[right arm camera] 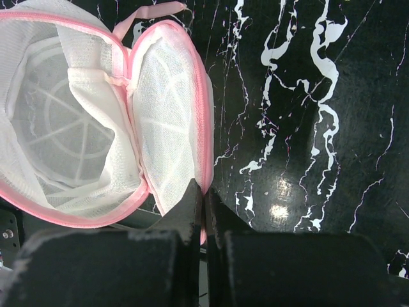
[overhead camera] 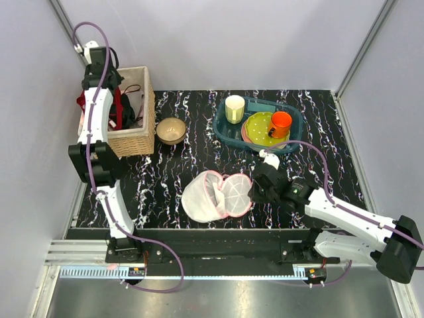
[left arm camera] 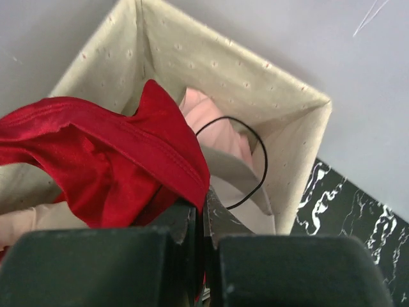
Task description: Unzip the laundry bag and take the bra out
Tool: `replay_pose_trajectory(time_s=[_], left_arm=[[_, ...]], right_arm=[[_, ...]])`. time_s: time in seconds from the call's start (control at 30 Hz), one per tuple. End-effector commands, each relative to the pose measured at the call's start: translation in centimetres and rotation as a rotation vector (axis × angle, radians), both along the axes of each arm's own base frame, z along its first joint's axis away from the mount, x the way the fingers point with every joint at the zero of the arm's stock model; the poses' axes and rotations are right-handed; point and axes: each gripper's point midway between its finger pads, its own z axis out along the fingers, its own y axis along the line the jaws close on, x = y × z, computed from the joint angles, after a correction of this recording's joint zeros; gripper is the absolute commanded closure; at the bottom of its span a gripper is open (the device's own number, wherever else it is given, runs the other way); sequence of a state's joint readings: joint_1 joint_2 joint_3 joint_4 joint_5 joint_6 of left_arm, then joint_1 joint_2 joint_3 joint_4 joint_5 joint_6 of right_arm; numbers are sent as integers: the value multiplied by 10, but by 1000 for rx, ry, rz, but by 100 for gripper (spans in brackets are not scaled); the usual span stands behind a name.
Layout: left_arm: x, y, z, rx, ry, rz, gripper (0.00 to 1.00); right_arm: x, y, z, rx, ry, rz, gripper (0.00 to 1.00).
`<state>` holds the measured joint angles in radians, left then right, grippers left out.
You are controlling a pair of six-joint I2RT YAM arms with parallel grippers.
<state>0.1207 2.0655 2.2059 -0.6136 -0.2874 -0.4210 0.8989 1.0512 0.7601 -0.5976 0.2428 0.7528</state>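
Observation:
The laundry bag [overhead camera: 215, 195] lies unzipped in the middle of the table, its two white mesh halves spread apart with nothing inside. My right gripper [right arm camera: 204, 192] is shut on the pink zipper trim at the edge of the laundry bag's [right arm camera: 83, 128] right half. The bra [left arm camera: 108, 153], dark red with a stitched edge, hangs from my left gripper [left arm camera: 203, 201], which is shut on its fabric. It is held just above the opening of the wicker basket [overhead camera: 136, 136] at the far left. In the top view only bits of the red bra [overhead camera: 118, 109] show beside the left arm.
Inside the lined basket [left arm camera: 255, 83] lie a pale pink cloth [left arm camera: 217, 134] and a black cord loop [left arm camera: 262, 160]. A small bowl [overhead camera: 171, 130] stands right of the basket. A blue tray [overhead camera: 228, 136] at the back holds a cream cup [overhead camera: 234, 108], a green plate [overhead camera: 258, 126] and an orange mug [overhead camera: 279, 124].

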Motion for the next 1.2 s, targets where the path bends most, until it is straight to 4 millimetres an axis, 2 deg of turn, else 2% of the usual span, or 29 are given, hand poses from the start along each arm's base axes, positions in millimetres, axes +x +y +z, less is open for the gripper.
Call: replay_pose_trajectory(time_s=[0.0, 0.03, 0.07, 0.1, 0.13, 0.17, 0.23, 0.27, 0.33, 0.37, 0.4, 0.43, 0.47, 0.53, 0.7, 0.87, 1.17], left_arm=[[6, -20, 2, -25, -18, -63, 100], [4, -27, 8, -3, -12, -78, 100], [0, -42, 24, 38, -29, -91, 100], [-4, -49, 41, 94, -44, -106, 100], [-9, -52, 67, 130, -87, -100, 100], [-15, -74, 88, 173, -120, -106, 100], [-35, -82, 145, 242, -218, -83, 100], [-44, -97, 164, 259, -255, -97, 100], [-68, -96, 205, 304, -324, -40, 100], [-79, -105, 221, 310, -357, -37, 100], [-87, -104, 228, 330, -365, -23, 100], [-110, -100, 257, 326, -442, 17, 100], [-112, -107, 251, 337, -430, 5, 100], [-136, -108, 276, 350, -493, 18, 100], [-156, -112, 295, 384, -518, 4, 100], [-154, -113, 289, 391, -496, 1, 100], [-146, -111, 304, 400, -540, 37, 100]], right_arm=[[5, 9, 11, 44, -32, 7, 100], [4, 9, 10, 42, -31, 9, 100], [5, 9, 10, 43, -30, 9, 100], [4, 10, 10, 42, -29, 12, 100], [4, 10, 10, 43, -30, 12, 100], [4, 9, 10, 43, -30, 12, 100], [4, 10, 10, 43, -31, 14, 100], [4, 10, 10, 43, -29, 15, 100], [3, 11, 11, 50, -26, 18, 100], [3, 11, 12, 57, -26, 15, 100], [2, 11, 13, 59, -26, 17, 100], [1, 11, 16, 74, -31, 15, 100], [1, 10, 17, 76, -32, 11, 100], [-1, 7, 18, 82, -33, 4, 100], [-3, -7, 21, 62, -52, -30, 100], [-6, -15, 27, 63, -64, -41, 100], [-9, -24, 32, 73, -82, -59, 100]])
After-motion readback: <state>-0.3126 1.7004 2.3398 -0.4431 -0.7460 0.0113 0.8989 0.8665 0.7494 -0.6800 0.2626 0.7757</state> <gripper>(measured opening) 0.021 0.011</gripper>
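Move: My left hand holds the red bra above the laundry basket, whose middle lies about 7 cm back, 5 cm to the right and 17 cm below. The bowl stands some 17 cm back and 23 cm to the right, about 27 cm down. My right hand keeps the open laundry bag's lid edge; the bag's body is about 15 cm to its left, 1 cm back and 5 cm lower, the basket about 31 cm ahead, 46 cm left, level in height. Still pinching the red bra, I dip my left hand a couple of centimetres, sweep it some 15 cm right and lift it back and high away from the basket, tipping the fingers up roughly 30 degrees; from the top, about 32 cm up, it eases forward and sinks again by 4 cm. My right hand keeps its grip on the bag's lid and draws it up and slightly right. ##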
